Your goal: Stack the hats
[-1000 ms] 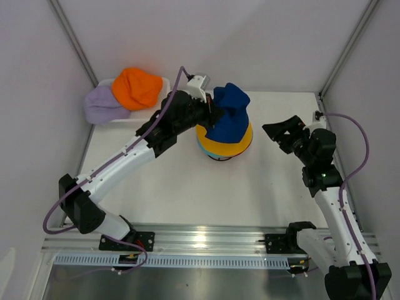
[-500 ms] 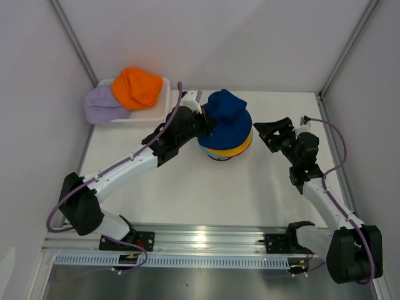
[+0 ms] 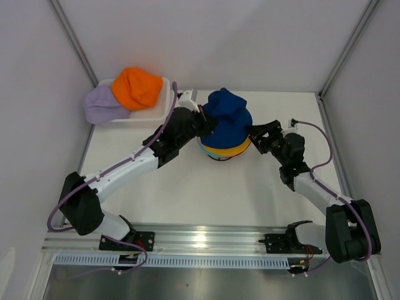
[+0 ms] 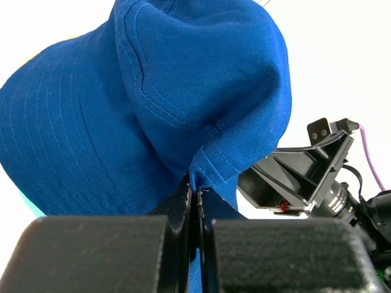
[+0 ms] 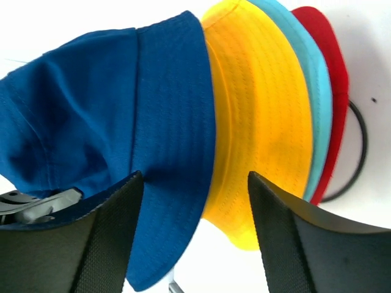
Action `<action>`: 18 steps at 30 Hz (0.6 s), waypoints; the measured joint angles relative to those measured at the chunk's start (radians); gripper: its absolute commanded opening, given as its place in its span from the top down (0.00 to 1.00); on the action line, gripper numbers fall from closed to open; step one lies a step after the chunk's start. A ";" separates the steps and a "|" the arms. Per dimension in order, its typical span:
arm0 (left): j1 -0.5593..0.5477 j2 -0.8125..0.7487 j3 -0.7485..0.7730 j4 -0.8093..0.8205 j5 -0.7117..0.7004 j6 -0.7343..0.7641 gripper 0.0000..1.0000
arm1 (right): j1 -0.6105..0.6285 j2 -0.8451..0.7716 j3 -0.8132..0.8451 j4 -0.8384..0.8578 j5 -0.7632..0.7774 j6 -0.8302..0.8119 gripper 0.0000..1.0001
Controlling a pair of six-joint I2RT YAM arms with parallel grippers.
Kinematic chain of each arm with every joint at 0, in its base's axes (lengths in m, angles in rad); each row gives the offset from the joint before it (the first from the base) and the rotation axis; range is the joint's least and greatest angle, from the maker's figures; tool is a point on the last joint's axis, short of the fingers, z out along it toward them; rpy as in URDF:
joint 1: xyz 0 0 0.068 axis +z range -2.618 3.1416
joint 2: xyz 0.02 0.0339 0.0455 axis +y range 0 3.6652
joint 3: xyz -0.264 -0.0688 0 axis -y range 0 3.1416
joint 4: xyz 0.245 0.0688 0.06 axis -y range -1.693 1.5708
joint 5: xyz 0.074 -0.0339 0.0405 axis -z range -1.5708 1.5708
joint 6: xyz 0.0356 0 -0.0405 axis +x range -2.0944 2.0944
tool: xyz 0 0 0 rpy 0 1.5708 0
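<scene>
A stack of hats sits mid-table: the navy blue hat (image 3: 229, 116) lies on top of the yellow hat (image 3: 242, 144), with teal and red beneath. In the right wrist view the navy (image 5: 122, 116), yellow (image 5: 263, 122), teal (image 5: 314, 91) and red (image 5: 333, 73) brims show in layers. My left gripper (image 3: 205, 122) is shut on a fold of the navy hat (image 4: 183, 104) at its left side. My right gripper (image 3: 257, 135) is open at the stack's right edge, with the brims between its fingers (image 5: 110, 244). The orange hat (image 3: 137, 87) and lavender hat (image 3: 103, 105) lie at the back left.
A white basket (image 3: 164, 100) at the back left holds the orange and lavender hats. A black wire frame (image 5: 357, 152) shows under the stack. Enclosure walls stand close on both sides, and a metal rail (image 3: 206, 240) runs along the near edge.
The navy hat has come down onto the stack, held by my left gripper. My right arm has moved left, its open gripper now at the stack's right edge.
</scene>
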 measured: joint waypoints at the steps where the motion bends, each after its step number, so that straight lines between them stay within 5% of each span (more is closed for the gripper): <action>1: 0.000 0.000 -0.003 0.003 0.000 -0.004 0.99 | 0.002 0.008 0.000 0.017 0.002 0.004 0.32; 8: 0.000 0.008 -0.015 0.016 0.000 -0.019 0.99 | 0.026 0.077 0.000 0.114 0.001 0.066 0.64; 9: 0.000 0.008 -0.015 0.017 0.000 -0.019 0.99 | 0.027 0.082 0.000 0.119 0.000 0.072 0.79; 11: 0.000 0.009 -0.016 0.016 0.000 -0.018 0.98 | 0.028 0.085 0.000 0.121 0.000 0.080 0.90; 13: 0.000 0.010 -0.016 0.014 -0.001 -0.013 0.91 | 0.029 0.083 0.002 0.118 0.002 0.088 0.99; 14: 0.000 0.010 -0.016 0.010 -0.003 -0.006 0.77 | 0.030 0.078 0.004 0.106 0.003 0.088 1.00; 18: 0.000 0.003 -0.016 -0.025 -0.035 0.045 0.50 | 0.030 0.028 0.033 0.011 0.024 0.058 1.00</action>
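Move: The blue hat is still pinched by the shut left fingers; its middle lies about 5 cm to the right, 2 cm ahead and some 3 cm below them. From the open right fingers it is roughly 7 cm left, 4 cm ahead and 3 cm higher, with the near right part of its brim at their tips. The yellow hat under it is centred about 8 cm left, 2 cm ahead and 3 cm below the right hand, and the teal hat 2 cm lower again. The right hand eases about 1.5 cm left and a little forward onto the blue hat's right brim, closes from nearly wide open to shut so that the brim is pinched between its fingertips, then draws up about 1 cm and slightly back to the right. The left hand keeps its pinch on the other side while sinking about 1 cm, and only once the right fingers are nearly shut does it begin to open, to a bit over a third, shifting just under 1 cm left at the end. ##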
